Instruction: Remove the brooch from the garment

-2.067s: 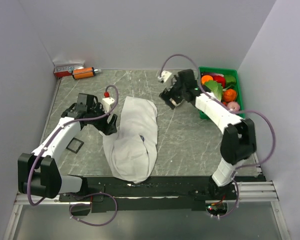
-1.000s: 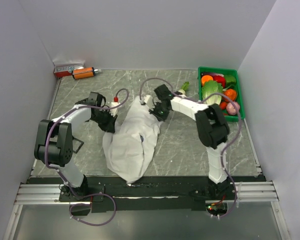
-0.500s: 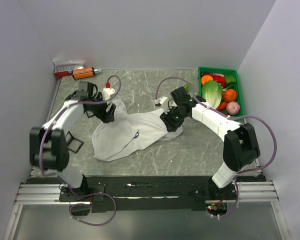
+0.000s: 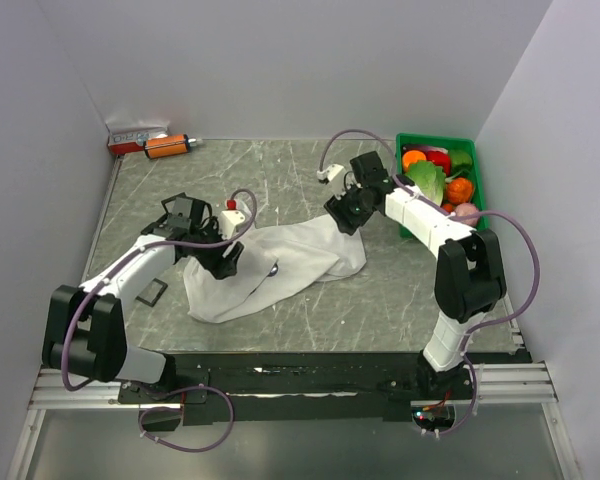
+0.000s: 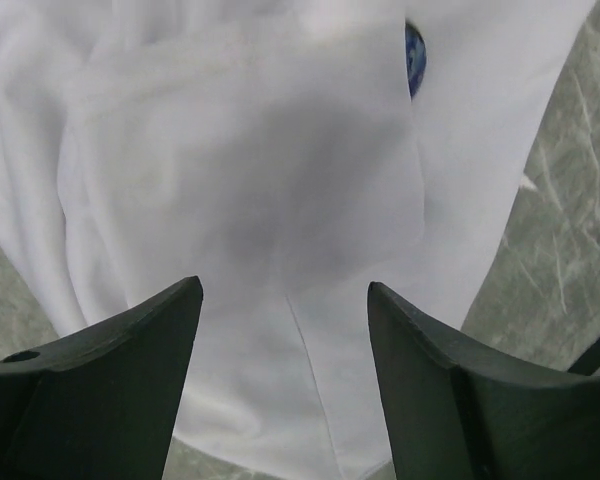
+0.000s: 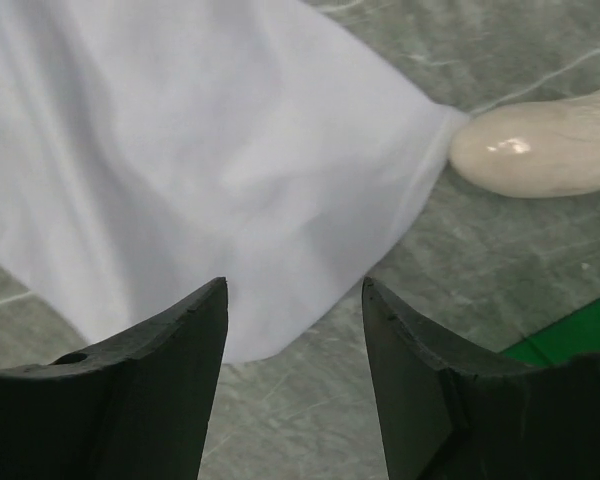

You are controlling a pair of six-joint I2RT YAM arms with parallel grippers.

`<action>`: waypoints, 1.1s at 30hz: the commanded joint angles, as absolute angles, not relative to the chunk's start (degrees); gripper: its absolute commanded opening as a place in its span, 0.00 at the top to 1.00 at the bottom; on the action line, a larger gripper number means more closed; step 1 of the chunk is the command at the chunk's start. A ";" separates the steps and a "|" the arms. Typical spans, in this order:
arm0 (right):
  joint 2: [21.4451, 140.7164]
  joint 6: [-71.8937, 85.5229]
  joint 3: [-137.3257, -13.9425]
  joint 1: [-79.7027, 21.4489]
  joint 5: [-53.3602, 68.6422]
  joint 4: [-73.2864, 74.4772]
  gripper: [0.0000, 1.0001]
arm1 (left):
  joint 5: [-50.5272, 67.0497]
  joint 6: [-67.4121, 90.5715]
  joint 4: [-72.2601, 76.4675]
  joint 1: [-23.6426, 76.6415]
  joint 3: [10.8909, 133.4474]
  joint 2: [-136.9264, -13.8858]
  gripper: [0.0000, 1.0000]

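The white garment [image 4: 280,265] lies crumpled in a band across the table's middle. The brooch shows as a small dark spot [image 4: 276,270] on it, and as a dark-blue disc half hidden under a fold at the top of the left wrist view [image 5: 413,58]. My left gripper [image 4: 225,262] hangs open and empty over the cloth's left part [image 5: 285,290], with cloth [image 5: 250,180] between its jaws. My right gripper [image 4: 345,215] is open and empty over the garment's right end [image 6: 294,285], above the cloth's edge [image 6: 230,170].
A green bin [image 4: 438,138] of toy vegetables stands at the back right; its corner shows in the right wrist view [image 6: 580,340]. A pale oblong object [image 6: 540,150] lies beside the cloth's edge. An orange bottle [image 4: 168,146] and a box [image 4: 135,135] sit back left. A black square frame [image 4: 150,291] lies left.
Both arms pulled the garment out sideways from a long heap. Since half a second ago both grippers have left the cloth: the left moved nearer and right, the right moved back.
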State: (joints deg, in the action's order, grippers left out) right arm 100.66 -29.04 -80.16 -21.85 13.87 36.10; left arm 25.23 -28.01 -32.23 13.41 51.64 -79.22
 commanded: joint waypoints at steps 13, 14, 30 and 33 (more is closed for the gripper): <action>100.02 -29.79 -78.41 -19.60 9.94 31.20 0.36 | 14.25 -16.88 -20.04 22.41 64.51 -93.77 0.35; 100.19 -30.06 -78.22 -19.43 8.97 31.03 0.36 | 13.72 -16.79 -20.30 22.67 65.56 -95.17 0.36; 108.63 -31.55 -82.18 -17.23 7.29 33.49 0.36 | 13.71 -16.79 -25.03 22.94 71.36 -97.56 0.92; 109.60 -32.69 -82.35 -17.05 6.33 33.14 0.36 | 15.64 -18.28 -28.90 22.85 73.38 -93.53 0.96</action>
State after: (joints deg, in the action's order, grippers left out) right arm 109.30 -31.31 -79.20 -17.26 7.44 33.93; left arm 12.47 -16.91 -24.49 22.85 69.30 -99.20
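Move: The upper edge of the garment's fold, where the left fingers will shut, lies about 9 cm ahead, 6 cm to the right and 3 cm below the left hand. The brooch, partly covered, is level with that hand, some 13 cm right and 5 below; a black frame sits 17 cm left, 5 back. From the right hand, the garment's right hem is about 5 cm right, 2 back and 9 below, with the white radish 11 ahead, 3 right. The left hand reaches about 9 cm forward and 6 cm right over the garment to the fold's upper edge, dips about 2 cm, shuts its open fingers to pinch the cloth there, then begins to rise. The right hand, fingers kept open, eases forward slightly, then goes about 5 cm right and sinks some 6 cm towards the right hem, tilting slightly. ##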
